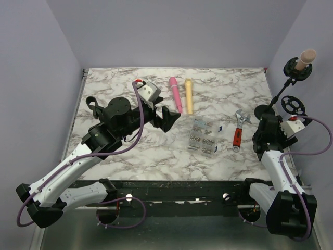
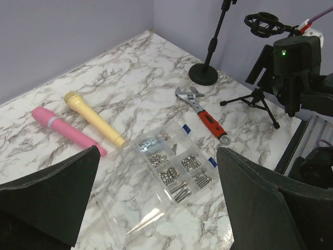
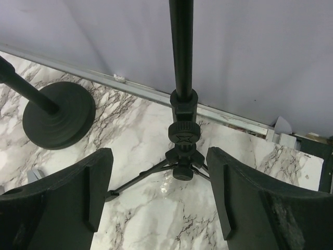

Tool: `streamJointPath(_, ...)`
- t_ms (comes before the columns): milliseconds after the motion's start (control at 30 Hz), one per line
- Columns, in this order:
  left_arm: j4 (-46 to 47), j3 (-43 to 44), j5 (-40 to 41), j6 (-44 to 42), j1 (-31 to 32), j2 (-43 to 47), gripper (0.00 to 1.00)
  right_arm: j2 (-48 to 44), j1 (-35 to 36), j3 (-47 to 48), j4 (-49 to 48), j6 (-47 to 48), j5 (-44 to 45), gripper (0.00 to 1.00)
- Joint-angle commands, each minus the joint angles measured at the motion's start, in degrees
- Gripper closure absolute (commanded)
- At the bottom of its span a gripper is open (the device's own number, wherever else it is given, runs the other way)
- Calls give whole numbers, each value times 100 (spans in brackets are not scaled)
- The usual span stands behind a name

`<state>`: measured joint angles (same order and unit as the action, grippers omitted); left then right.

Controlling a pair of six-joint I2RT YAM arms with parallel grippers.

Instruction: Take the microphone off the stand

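Note:
A beige microphone (image 1: 306,56) sits in a black shock mount atop the round-base stand (image 1: 265,110) at the far right. It is out of both wrist views. A tripod stand (image 1: 292,104) with an empty mount stands beside it. My right gripper (image 1: 277,123) is open, with the tripod's pole (image 3: 182,52) and hub just beyond its fingers (image 3: 158,156), touching nothing. The round base (image 3: 60,114) lies to its left. My left gripper (image 1: 167,119) is open and empty above the table's middle, over the screw box (image 2: 156,156).
A pink microphone (image 1: 175,95) and a yellow microphone (image 1: 189,96) lie at the back centre. A clear screw box (image 1: 203,135) and a red-handled wrench (image 1: 238,130) lie mid-table. The right wall is close behind both stands.

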<state>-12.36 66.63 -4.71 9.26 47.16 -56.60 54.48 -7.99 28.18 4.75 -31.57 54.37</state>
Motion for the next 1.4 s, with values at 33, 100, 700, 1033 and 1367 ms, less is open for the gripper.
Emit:
streamJointPath(33, -55, 183, 5, -53, 52, -25, 1, 50, -38, 62, 253, -602, 268, 19)
streamJointPath(100, -94, 211, 22, -48, 78, -92, 1, 40, -37, 66, 304, -608, 361, 19)
streamJointPath(700, -46, 140, -59, 132, 291, -476, 1, 156, -42, -11, -239, -242, 1185, 30)
streamJointPath(1033, -117, 157, 379, -236, 543, -243, 1, 578, -41, -77, -1229, 414, 1144, 37)
streamJointPath(1367, -118, 149, 426, -319, 619, -234, 2, 808, -39, -305, -1836, 822, 1092, 48)
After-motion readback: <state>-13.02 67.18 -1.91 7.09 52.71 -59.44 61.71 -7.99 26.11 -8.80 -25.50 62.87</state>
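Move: Just off the right fingertips, about 7 cm to that hand's right, 1 cm ahead and 3 cm lower, is the tripod stand's knob on its upright column. The round-base stand's foot lies some 19 cm farther out than the knob and level with it sideways. The wrench lies about 10 cm ahead and 8 cm left of the right hand, both some 11 cm below it. From the left hand, the knob is roughly 50 cm right, 7 cm ahead and 24 cm down. Easing about 2 cm to the right towards the tripod stand's knob, the right hand first draws back some 1.5 cm, then comes forward again with a slight rise and dip. Its fingers tip up and swing clockwise by 5 degrees or so each while narrowing from wide to about half open, with no grip evident. The empty, open left hand sinks and shifts right about 3 cm, then backs off and rises slightly. ##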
